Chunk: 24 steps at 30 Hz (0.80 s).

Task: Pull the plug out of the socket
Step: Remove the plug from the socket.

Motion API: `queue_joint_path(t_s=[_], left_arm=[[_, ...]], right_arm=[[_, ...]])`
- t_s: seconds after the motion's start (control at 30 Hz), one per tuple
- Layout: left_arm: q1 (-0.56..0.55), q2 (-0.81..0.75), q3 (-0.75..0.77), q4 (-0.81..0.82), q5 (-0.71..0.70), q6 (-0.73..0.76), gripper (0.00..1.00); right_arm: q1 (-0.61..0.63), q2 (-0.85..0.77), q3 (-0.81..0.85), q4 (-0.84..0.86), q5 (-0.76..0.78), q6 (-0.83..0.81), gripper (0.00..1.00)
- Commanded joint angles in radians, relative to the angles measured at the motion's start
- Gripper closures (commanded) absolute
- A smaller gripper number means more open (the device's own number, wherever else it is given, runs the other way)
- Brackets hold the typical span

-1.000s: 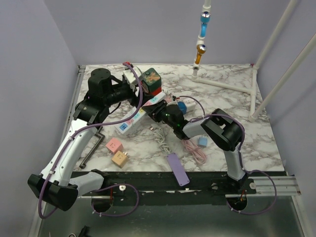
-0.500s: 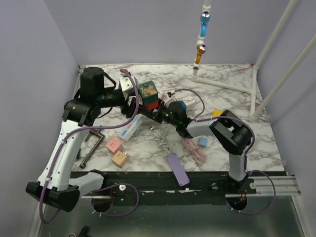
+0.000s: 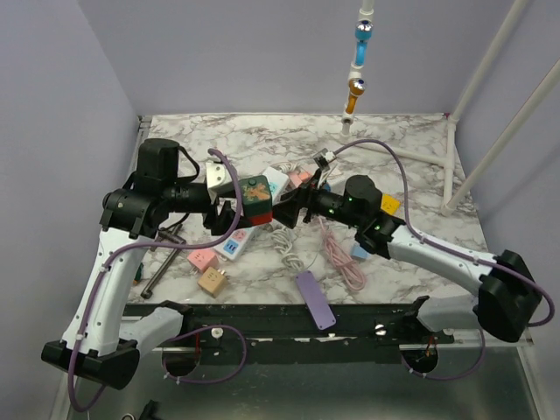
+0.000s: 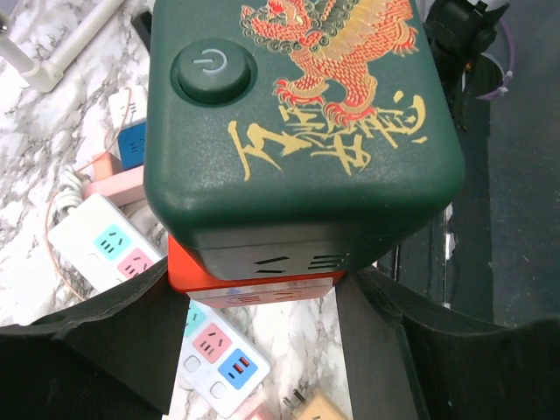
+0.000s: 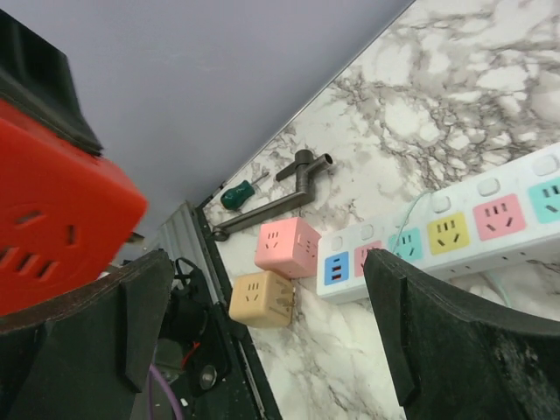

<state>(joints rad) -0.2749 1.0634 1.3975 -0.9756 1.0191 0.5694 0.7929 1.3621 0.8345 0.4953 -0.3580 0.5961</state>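
The plug is a cube with a green dragon-printed top (image 3: 255,189) (image 4: 297,114) and a red base (image 4: 249,282). My left gripper (image 3: 243,210) (image 4: 258,284) is shut on its sides and holds it in the air. Below it, apart from the plug, the white socket strip (image 3: 234,244) (image 4: 216,348) (image 5: 455,226) with coloured outlets lies flat on the marble. My right gripper (image 3: 289,210) (image 5: 262,324) hangs just right of the plug, jaws wide open and empty. The plug's red corner (image 5: 52,210) shows at that view's left edge.
A pink cube (image 3: 202,258) (image 5: 287,247) and a tan cube (image 3: 212,281) (image 5: 260,299) sit near the front edge. A metal L-shaped tool (image 3: 162,254) and a screwdriver (image 5: 236,194) lie left. A purple strip (image 3: 315,299), pink cable (image 3: 341,262) and coiled white cable (image 3: 276,178) surround the arms. White pipe frame (image 3: 451,166) at right.
The left gripper carried the plug nearer. The right gripper opened and let go of the strip. The strip now lies free on the table.
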Motion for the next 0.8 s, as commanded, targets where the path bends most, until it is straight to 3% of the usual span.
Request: queue_joint_path(t_s=[0.0,0.27,0.53,0.77], left_arm=[[0.007,-0.056,-0.041,-0.038,0.078,0.048,1.00],[0.011,-0.077,-0.054,-0.172,0.122,0.145,1.00],[0.011,-0.049,-0.072,-0.310,0.158,0.253,1.00],[0.006,-0.050,-0.096,-0.345,0.178,0.309,1.00]], right_arm=[[0.002,-0.139,-0.002,-0.253,0.111,-0.160,0.00],[-0.014,-0.329,0.036,-0.359,0.098,-0.235,0.00],[-0.014,-0.361,0.091,-0.314,-0.273,-0.304,0.00],[-0.012,-0.296,0.128,-0.180,-0.449,-0.269,0.00]])
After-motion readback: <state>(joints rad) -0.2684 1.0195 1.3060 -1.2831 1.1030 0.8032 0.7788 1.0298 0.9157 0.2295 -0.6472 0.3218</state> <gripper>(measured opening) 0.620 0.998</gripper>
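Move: The green plug sits on top of the red socket already pinched in the left gripper, so its middle is about 5 cm above the left hand and 2 cm to its right. From the empty right hand, the green plug is some 12 cm up, 6 cm back and 4 cm left; the red socket is 7 cm up, 4 cm back and 5 cm left. The white power strip lies about 19 cm below the right hand, 3 cm ahead and 7 cm left. Raise the wide-open right gripper about 10 cm to near the green plug's level and draw it back some 8 cm, first swinging it right, then curving slightly left again while the wrist rolls roughly 25 degrees. Keep the left gripper shut on the red socket and bring the stacked pair back about 5 cm and down nearly as much, turning slightly clockwise. ##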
